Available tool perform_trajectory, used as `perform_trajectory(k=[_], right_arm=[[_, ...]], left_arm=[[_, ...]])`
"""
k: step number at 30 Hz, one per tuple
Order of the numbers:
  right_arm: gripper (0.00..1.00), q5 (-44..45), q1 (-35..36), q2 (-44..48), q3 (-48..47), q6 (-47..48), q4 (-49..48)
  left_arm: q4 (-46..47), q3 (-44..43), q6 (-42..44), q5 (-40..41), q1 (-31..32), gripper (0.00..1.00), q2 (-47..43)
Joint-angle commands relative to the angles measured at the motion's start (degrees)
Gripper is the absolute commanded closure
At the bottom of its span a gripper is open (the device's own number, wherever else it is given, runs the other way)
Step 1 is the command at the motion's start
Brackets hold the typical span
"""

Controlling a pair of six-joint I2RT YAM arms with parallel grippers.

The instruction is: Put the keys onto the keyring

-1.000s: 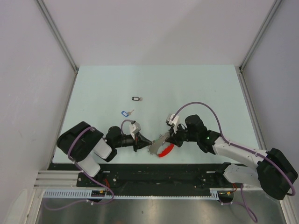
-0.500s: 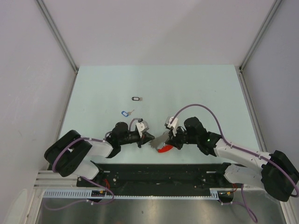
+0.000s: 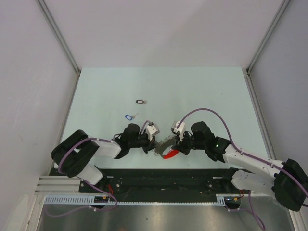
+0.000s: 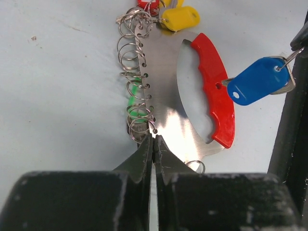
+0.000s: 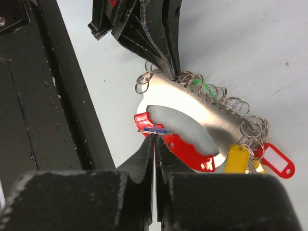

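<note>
The keyring [image 4: 168, 110] is a curved steel plate with a red grip and a row of wire rings carrying yellow, green and red tags; it lies between the arms [image 3: 163, 145]. My left gripper [image 4: 154, 138] is shut, its tips against the plate's ringed edge at the last ring. My right gripper [image 5: 154, 136] is shut on a blue-tagged key [image 4: 260, 79], held just over the red grip [image 5: 183, 144]. A second blue-tagged key [image 3: 128, 116] and a black-tagged key [image 3: 140, 101] lie on the table farther back.
The black base rail [image 3: 163, 178] runs along the near edge just in front of the keyring. White walls close in the pale table [image 3: 202, 91] on three sides. A purple cable [image 3: 202, 109] arcs over the right arm.
The tips of both grippers and the keyring have hardly moved. The left arm has stretched out to the right, keeping its tips at the plate's edge.
</note>
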State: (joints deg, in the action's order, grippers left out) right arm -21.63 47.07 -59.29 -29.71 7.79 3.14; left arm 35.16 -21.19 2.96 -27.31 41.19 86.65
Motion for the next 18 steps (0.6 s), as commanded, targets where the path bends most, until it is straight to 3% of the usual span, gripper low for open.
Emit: perform_trajectory(k=[1,7,9,13,18], right_arm=[[1.00,0.4,0.6,1.1,-2.4,0.3,0.4],[1.00,0.4,0.6,1.0,-2.4,0.5,0.4],[1.00,0.4,0.6,1.0,-2.3,0.5,0.4],[1.00,0.9,0.6,1.2,-2.4,-0.1,0.3],[1.00,3.1,0.6,2.2,-2.4,-2.0,0.6]], left_arm=[[-3.9,-1.3,-0.2,0.5,0.9,0.93,0.1],[-5.5,-0.7,-1.3,2.0,1.0,0.85,-2.2],[-6.1,-0.5,-1.9,2.6,1.0,0.77,-2.9],[-6.2,-0.1,-2.6,3.8,1.0,0.69,-4.9],[-5.8,0.9,-7.6,6.7,1.0,0.51,-8.2]])
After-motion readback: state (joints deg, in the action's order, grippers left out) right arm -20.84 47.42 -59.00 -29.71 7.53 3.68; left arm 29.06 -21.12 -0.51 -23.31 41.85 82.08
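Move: The keyring's ringed edge, near its left end, is right at the left hand's shut fingertips, hardly 1 cm below them. The green tag lies about 2 cm ahead and 2 right of them, the red handle's middle about 2 cm back and 7 right, and the yellow tag about 3 cm ahead and 10 right. From the right hand, which holds the blue-tagged key, that bit of edge is about 4 cm ahead, 9 left and 9 below. At the keyring's ringed edge the left fingers spread from shut to nearly half open, the nearer tip staying against the edge and the other parting towards the far side, beyond the rings. The hand itself hardly travels: it eases back and down about half a centimetre, then goes left about 1 cm with a slight rise, turning a few degrees counter-clockwise. The right hand stays in place, still pinching the blue-tagged key. ##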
